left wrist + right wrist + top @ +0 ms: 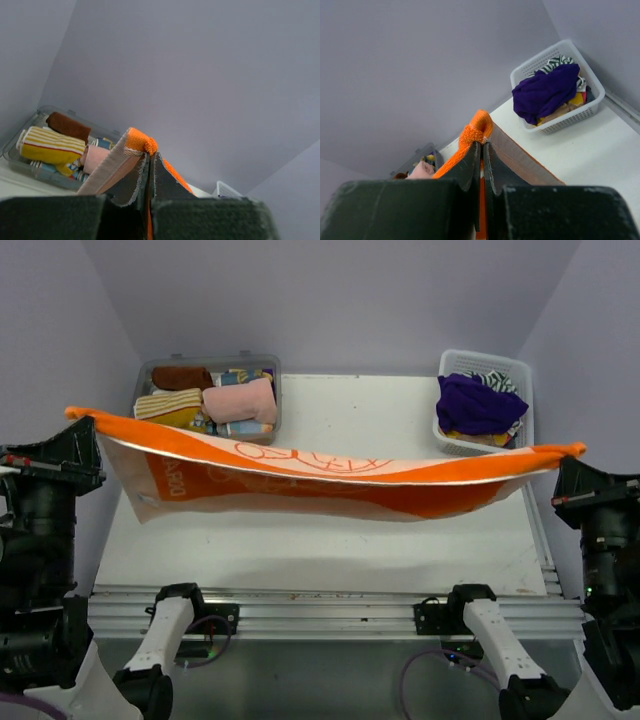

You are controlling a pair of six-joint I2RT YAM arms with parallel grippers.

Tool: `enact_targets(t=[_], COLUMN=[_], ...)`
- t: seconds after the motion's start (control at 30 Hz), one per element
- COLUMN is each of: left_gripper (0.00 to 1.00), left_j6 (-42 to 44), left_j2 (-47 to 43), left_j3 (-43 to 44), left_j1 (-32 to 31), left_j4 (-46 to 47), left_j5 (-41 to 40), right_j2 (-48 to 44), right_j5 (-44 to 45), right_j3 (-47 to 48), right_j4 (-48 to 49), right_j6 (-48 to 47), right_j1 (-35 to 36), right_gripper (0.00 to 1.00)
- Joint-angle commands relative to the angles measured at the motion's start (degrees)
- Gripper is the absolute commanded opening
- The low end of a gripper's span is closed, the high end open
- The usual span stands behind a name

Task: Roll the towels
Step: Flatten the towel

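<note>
An orange-and-cream towel (330, 480) with a printed design hangs stretched in the air across the table, sagging in the middle. My left gripper (88, 430) is shut on its left corner (141, 143), and my right gripper (570, 462) is shut on its right corner (479, 131). In each wrist view the orange hem bunches just above the pinched fingertips. Several rolled towels (238, 400) lie in the clear bin at the back left, among them a pink, a brown and a striped yellow one (50, 146). A purple towel (478, 405) tops the heap in the white basket.
The clear plastic bin (276, 370) stands at the table's back left and the white lattice basket (520, 370) at the back right. The white table top (330, 550) lies below the hanging towel. Grey walls close in on three sides.
</note>
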Motion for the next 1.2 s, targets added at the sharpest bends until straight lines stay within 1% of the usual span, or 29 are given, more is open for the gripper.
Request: enact_targets(t=[0.0,0.03,0.13,0.17,0.23,0.27,0.3,0.33,0.37,0.4,0.43,0.47,0.5,0.53,0.57,0.6,0.63,0.67,0.7,0.73,0.77,0.8,0.9,0.93,1.03,1.17], left_gripper=[0.00,0.00,0.00,0.00,0.00,0.00,0.00,0.00,0.00,0.00,0.00,0.00,0.00,0.00,0.00,0.00,0.00,0.00,0.00,0.00,0.00,0.00,0.00,0.00,0.00,0.00], left_j6=[0.85,0.85,0.93,0.85,0.67,0.58,0.50,0.41,0.32,0.06,-0.21,-0.38,-0.82,-0.91,-1.00,-1.26,-1.26,-1.44,-1.44,-1.44,-1.00,-0.91,-0.65,-0.65,-0.82,-0.65], left_j2=[-0.45,-0.80,-1.68,-1.95,-2.39,-2.13,-2.12,-1.86,-1.69,-1.25,-0.03,0.86,1.91,4.36,5.86,7.53,11.11,13.06,16.91,18.78,20.53,23.60,28.79,29.86,33.29,35.67], left_j3=[1.13,0.43,-5.53,-9.90,-14.76,-19.13,-21.70,-24.42,-30.02,-32.77,-35.41,-40.39,-42.71,-44.82,-48.14,-49.48,-50.63,-51.77,-51.96,-51.78,-51.43,-51.08,-48.10,-46.44,-42.75,-39.13], left_j1=[-0.56,-0.65,-0.74,-0.74,-0.74,-0.74,-0.74,-0.74,-0.74,-0.74,-0.74,-0.74,-0.74,-0.74,-0.74,-0.74,-0.74,-0.74,-0.74,-0.74,-0.74,-0.74,-0.83,-0.83,-0.83,-0.83], left_j4=[-1.03,-0.94,0.63,1.42,3.88,4.33,5.20,7.38,8.80,10.12,12.57,14.24,15.74,18.71,20.22,21.54,23.91,24.89,26.64,27.26,27.79,28.84,29.29,29.55,30.26,29.03], left_j5=[-2.96,-2.79,-2.44,-2.09,-1.74,-1.65,-1.56,-1.39,-1.04,-0.95,-0.86,0.01,0.37,0.98,1.08,1.08,1.34,1.51,1.60,1.69,1.69,1.69,1.69,3.35,4.32,5.82], right_j2=[-0.71,-0.97,-1.67,-1.68,-0.98,-0.89,-0.54,0.08,0.60,1.13,1.66,3.58,4.64,6.04,9.28,11.66,13.68,18.23,20.54,22.82,27.80,30.03,37.66,39.00,42.88,44.03], right_j5=[4.43,5.04,5.05,4.79,4.79,4.35,4.26,4.35,4.43,4.44,4.44,4.44,4.09,4.26,4.17,4.35,4.35,4.61,4.79,5.48,5.32,5.31,4.97,4.96,4.87,4.61], right_j3=[1.25,0.73,-3.39,-7.06,-10.34,-14.27,-16.48,-18.77,-23.23,-25.71,-28.17,-32.80,-34.94,-37.22,-40.99,-42.33,-43.47,-45.40,-45.77,-45.60,-45.07,-44.29,-39.81,-37.01,-32.00,-28.72], right_j4=[-4.14,-4.23,-3.01,-2.48,-0.91,-0.20,0.68,2.78,3.93,5.16,8.39,9.99,11.74,16.11,18.07,19.74,23.59,25.71,28.78,30.20,31.09,32.23,33.38,33.47,33.04,31.63], right_j6=[-2.25,-2.42,-2.60,-2.69,-2.42,-2.34,-2.34,-2.34,-2.42,-2.42,-2.51,-2.51,-2.69,-2.86,-2.95,-2.86,-2.95,-3.04,-2.87,-2.95,-2.52,-2.34,-1.72,-1.63,-1.46,-2.16], right_j1=[1.07,0.98,0.98,0.98,0.98,0.89,0.98,0.98,0.98,0.98,0.98,0.89,0.98,0.98,0.98,0.98,0.98,0.98,0.98,0.98,0.98,0.89,0.89,0.98,0.89,0.63], right_gripper=[0.00,0.00,0.00,0.00,0.00,0.00,0.00,0.00,0.00,0.00,0.00,0.00,0.00,0.00,0.00,0.00,0.00,0.00,0.00,0.00,0.00,0.00,0.00,0.00,0.00,0.00])
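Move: Each hand holds a far corner of the orange towel high over the table. The left's spot on the bare table is about 24 cm ahead, 1 cm left and 55 below; the grey bin's middle is some 42 ahead, 5 left, its pink roll about 41 ahead, 5 right. The right's table spot is roughly 27 cm straight ahead and 50 below, with the white basket's middle about 43 ahead, 16 right. Down and forward in one fast swing, after easing back a couple of centimetres, both arms bring the towel's pinched far edge towards the table before the bin and basket, sinking around 35 to 40 cm and reaching about 25 forward. The wrists tip down some 50 degrees; near the end both hands rise slightly while still drawing forward, fingers staying shut on the corners. ##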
